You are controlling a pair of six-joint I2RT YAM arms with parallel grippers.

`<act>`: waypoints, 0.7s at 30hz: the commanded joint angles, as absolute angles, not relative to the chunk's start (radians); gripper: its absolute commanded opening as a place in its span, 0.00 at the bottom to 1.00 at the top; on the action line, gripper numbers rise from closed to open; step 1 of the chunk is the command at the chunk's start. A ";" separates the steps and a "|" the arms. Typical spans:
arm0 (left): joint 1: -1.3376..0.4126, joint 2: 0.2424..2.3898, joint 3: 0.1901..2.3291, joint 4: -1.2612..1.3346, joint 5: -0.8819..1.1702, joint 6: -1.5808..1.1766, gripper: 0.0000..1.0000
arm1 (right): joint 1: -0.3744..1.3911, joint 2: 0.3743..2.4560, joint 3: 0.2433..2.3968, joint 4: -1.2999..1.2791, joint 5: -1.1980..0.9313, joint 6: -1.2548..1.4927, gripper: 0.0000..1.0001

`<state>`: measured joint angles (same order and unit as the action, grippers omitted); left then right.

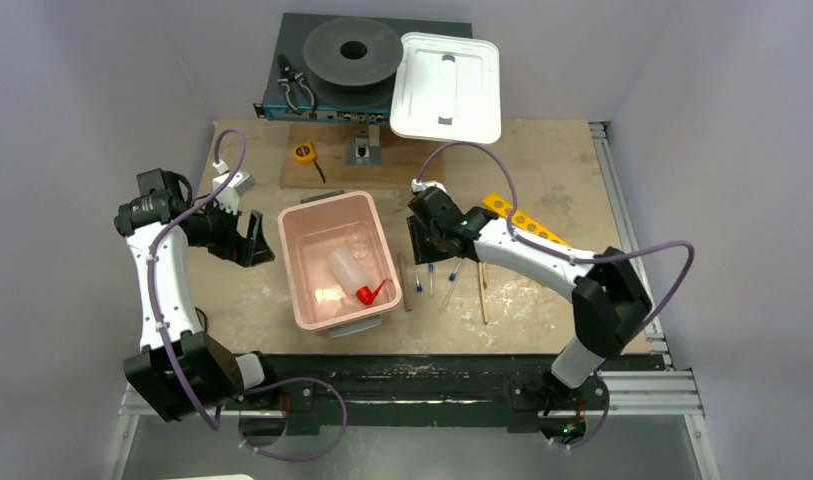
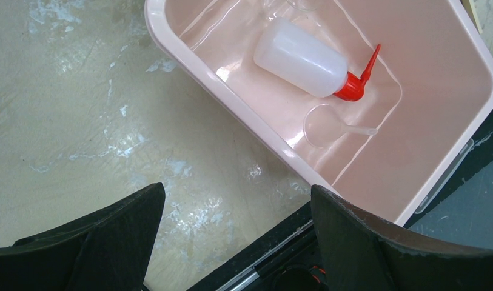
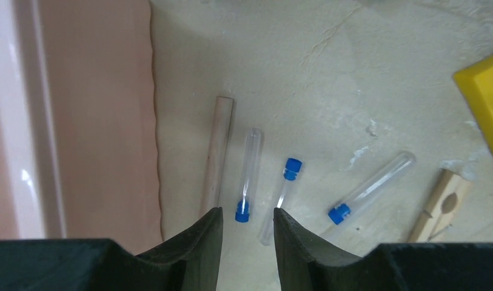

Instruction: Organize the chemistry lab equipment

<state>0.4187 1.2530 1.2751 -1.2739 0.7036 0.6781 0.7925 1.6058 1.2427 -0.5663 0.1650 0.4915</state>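
A white squeeze bottle with a red spout lies in the pink bin beside a clear round dish. My left gripper hangs open over bare table just left of the bin, empty. Three clear blue-capped tubes lie on the table right of the bin, next to a wooden stick. My right gripper hovers above the two left tubes, jaws narrowly open with nothing between them. A yellow holed rack lies behind the right arm.
Another wooden piece lies right of the tubes. At the back stand a white lid, a black disc, black pliers and a small yellow tape measure on a wooden board.
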 commanded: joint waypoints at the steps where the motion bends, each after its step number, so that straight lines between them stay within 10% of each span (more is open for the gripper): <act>1: 0.428 1.218 1.258 -1.272 0.719 0.705 0.90 | 0.837 1.687 1.236 -0.426 0.160 0.534 0.36; 15: 0.427 1.216 1.266 -1.281 0.711 0.710 0.90 | 0.909 1.897 1.266 -0.370 0.214 0.574 0.30; 21: 0.427 1.225 1.255 -1.262 0.697 0.712 0.90 | 0.910 1.845 1.263 -0.402 0.249 0.590 0.00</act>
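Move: The wooden stick lies about 5 cm to the right hand's left, 2 cm back and some 10 cm below. A slim blue-capped tube is roughly 3 cm to the right of the stick, and a second capped tube about 5 cm to its right, both nearly level with it. The middle of the pink tub stands some 13 cm left of the stick and 3 cm farther out. From the left hand the stick is around 27 cm to the right, 2 cm ahead and 19 cm down. The right fingers shut on the wooden stick from both sides, pinching it near its middle. To get there the part-open hand drops about 10 cm while easing some 5 cm left and a little back, beside the tub wall; it tips slightly on the way, slows near the table, and closes only in the last part. ##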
